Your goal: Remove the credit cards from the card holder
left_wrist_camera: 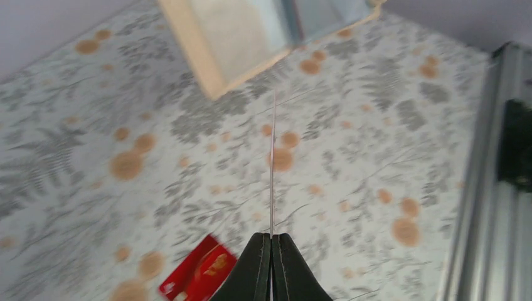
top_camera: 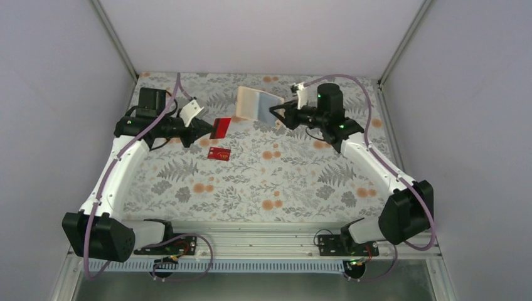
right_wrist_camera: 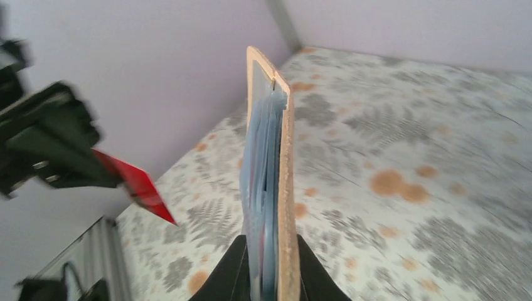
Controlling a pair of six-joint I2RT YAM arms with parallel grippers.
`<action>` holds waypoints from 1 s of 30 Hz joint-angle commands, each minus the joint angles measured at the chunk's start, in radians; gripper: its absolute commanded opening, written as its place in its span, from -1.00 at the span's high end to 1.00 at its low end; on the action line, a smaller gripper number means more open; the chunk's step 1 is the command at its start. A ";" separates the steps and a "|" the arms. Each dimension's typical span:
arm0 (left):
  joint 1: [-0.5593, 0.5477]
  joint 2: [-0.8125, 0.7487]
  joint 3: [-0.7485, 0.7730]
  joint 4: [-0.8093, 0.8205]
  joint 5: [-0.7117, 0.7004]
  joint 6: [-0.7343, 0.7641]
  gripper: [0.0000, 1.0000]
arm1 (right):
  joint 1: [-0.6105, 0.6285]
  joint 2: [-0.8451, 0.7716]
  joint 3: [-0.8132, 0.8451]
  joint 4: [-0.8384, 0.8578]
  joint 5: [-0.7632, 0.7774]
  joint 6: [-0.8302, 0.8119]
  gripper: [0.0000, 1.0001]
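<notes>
My right gripper (top_camera: 280, 117) is shut on the card holder (top_camera: 254, 103) and holds it open above the far middle of the table, tan outside, pale blue-grey inside. In the right wrist view the card holder (right_wrist_camera: 285, 169) stands edge-on between the fingers (right_wrist_camera: 233, 269). My left gripper (top_camera: 206, 129) is shut on a red credit card (top_camera: 221, 127), a short way left of the holder and clear of it. The left wrist view shows that card (left_wrist_camera: 273, 163) edge-on as a thin line above the gripper (left_wrist_camera: 271, 237). A second red card (top_camera: 219, 153) lies flat on the table below.
The flowered table cover (top_camera: 295, 175) spans the whole work area. Pale walls stand close at left, right and back. A metal rail (top_camera: 263, 235) runs along the near edge between the arm bases. A white camera bracket sticks up by the left wrist.
</notes>
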 commanded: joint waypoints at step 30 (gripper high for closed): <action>0.000 0.065 0.133 -0.084 0.116 0.082 0.95 | -0.110 0.159 -0.275 -0.240 0.190 0.098 -0.82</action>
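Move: The bare patch of table for the card holder, which the right hand already grips, lies about 6 cm back, 1 cm right and 28 cm below that hand; the red card on the table is 17 cm left of this patch and 6 cm farther out. From the left hand, already pinching the second red card, the patch is 18 cm right, level ahead and 26 cm down, the table card about 5 cm ahead and 26 cm below. Edging forward and right at first, the right hand then carries the card holder down some 23 cm and back towards the bare table, tipping its fingers about 40 degrees downward and opening them only at the end to let it go. Meanwhile the left hand keeps its pinch on the red card, swinging a few centimetres forward, left and down, then easing back up. ##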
